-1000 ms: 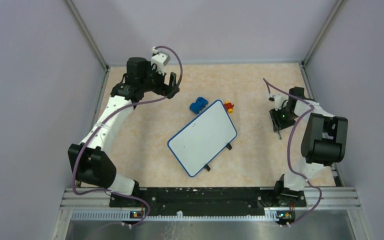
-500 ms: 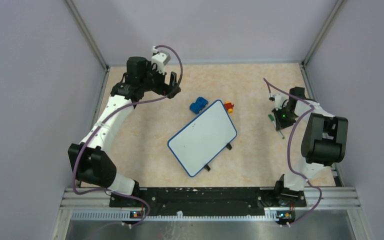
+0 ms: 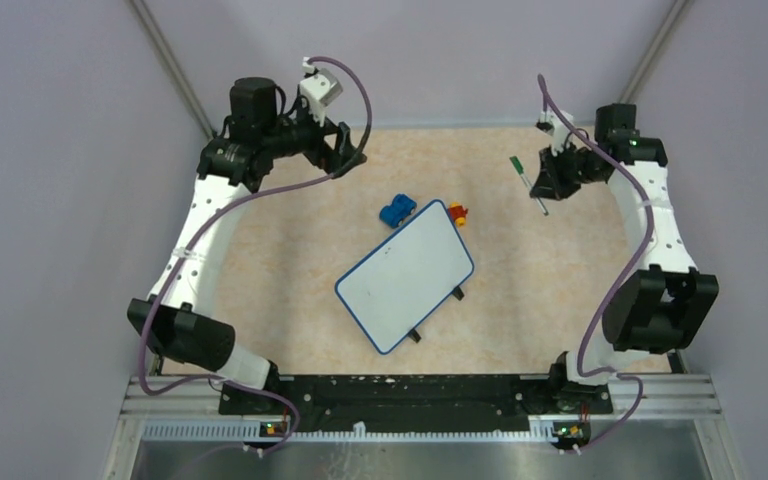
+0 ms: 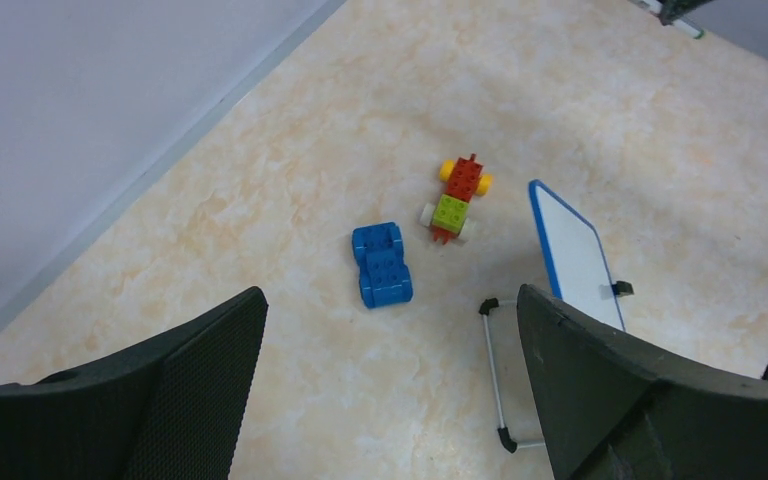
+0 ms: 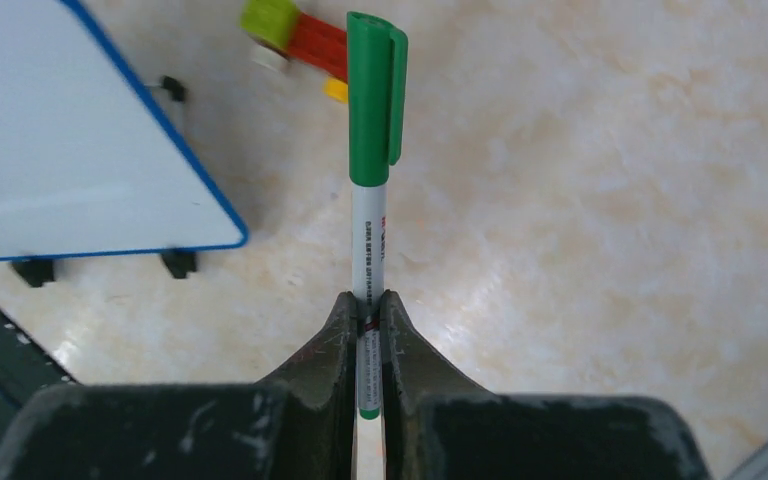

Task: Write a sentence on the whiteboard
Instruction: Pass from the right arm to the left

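Observation:
The whiteboard [image 3: 405, 275], white with a blue rim, lies slantwise mid-table, and no sentence shows on its face. It also appears in the left wrist view [image 4: 572, 255] and the right wrist view [image 5: 70, 150]. My right gripper [image 3: 546, 184] hangs above the far right of the table, shut on a green-capped white marker [image 3: 527, 182]. The marker [image 5: 370, 150] sticks out forward from between the closed jaws of that gripper [image 5: 368, 300]. My left gripper [image 3: 340, 150] is raised at the far left, open and holding nothing [image 4: 390, 295].
A blue toy car [image 3: 397, 210] [image 4: 381, 265] and a red, yellow and green brick toy [image 3: 457, 212] [image 4: 458, 195] sit just beyond the board's far corner. Small black feet [image 3: 457, 293] stick out from the board's right edge. Walls close in the table on three sides.
The right gripper shut on the marker at the table's right side and lifted it up and toward the far wall. The left arm rose and drew back slightly, still open.

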Motion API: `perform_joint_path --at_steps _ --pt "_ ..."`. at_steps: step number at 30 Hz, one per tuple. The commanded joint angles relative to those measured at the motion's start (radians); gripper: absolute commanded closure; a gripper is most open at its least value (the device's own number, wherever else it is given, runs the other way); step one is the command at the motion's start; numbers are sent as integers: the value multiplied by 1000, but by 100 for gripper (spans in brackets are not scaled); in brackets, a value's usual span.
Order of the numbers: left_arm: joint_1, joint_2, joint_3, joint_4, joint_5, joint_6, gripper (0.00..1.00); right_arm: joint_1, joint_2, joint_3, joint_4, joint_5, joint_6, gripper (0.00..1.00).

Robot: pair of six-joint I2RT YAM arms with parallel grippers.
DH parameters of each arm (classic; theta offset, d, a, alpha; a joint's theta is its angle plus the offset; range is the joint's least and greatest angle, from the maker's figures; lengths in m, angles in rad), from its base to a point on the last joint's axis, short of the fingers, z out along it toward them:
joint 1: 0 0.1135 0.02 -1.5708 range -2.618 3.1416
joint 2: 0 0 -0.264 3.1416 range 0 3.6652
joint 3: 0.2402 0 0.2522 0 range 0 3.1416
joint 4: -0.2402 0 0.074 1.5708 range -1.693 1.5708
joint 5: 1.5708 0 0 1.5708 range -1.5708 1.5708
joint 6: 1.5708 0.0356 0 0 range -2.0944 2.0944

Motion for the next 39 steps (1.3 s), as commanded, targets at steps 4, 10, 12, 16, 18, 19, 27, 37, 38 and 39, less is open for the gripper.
perform_joint_path --at_steps 4,10,12,16,18,19,27,37,38,39 --pt "-60 -9 93 -126 249 225 1 157 -27 192 -322 -321 -80 100" --pt "-237 -50 135 -271 221 620 1 298 -63 122 -430 -469 -204 100" --pt "-300 -67 133 -304 231 714 1 355 -74 97 -458 -485 -242 100" --pt "-435 -96 91 -397 198 960 1 441 -85 73 -481 -506 -263 100" --pt "-495 -138 12 -403 169 1077 5 464 -90 76 -504 -513 -288 100" --pt "-523 -160 -25 -387 156 1116 6 480 -90 76 -518 -518 -296 100" --pt "-632 -186 -103 -319 127 1180 22 583 -127 78 -520 -513 -285 100" --pt "-660 -208 -194 -331 85 1274 42 659 -142 101 -503 -494 -247 100" --pt "-661 -209 -198 -330 85 1274 44 663 -141 103 -503 -494 -245 100" --pt "-661 -209 -199 -326 85 1272 47 667 -140 105 -503 -493 -242 100"
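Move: Held in the shut right fingers near its white tail, the marker lies about 41 cm right of the open left gripper, level ahead and some 15 cm lower; its middle is 1 cm left of the right hand and 2 cm farther out. From the right hand, the left gripper is 42 cm left, 2 cm ahead and 16 cm up, and the whiteboard 31 cm left, 8 cm back, 13 cm below. The blue toy car is 8 cm right of the left gripper, 9 cm ahead, 33 cm down. Bringing the marker to a meeting place above the whiteboard, the right hand keeps its grip and sweeps about 23 cm back and 20 cm left, rising 7 early on and turning counter-clockwise. The left gripper comes back 23 cm and right 14, swinging clockwise some 70 degrees, then sinks onto the cap end, fingers closing to just over half open around it. ##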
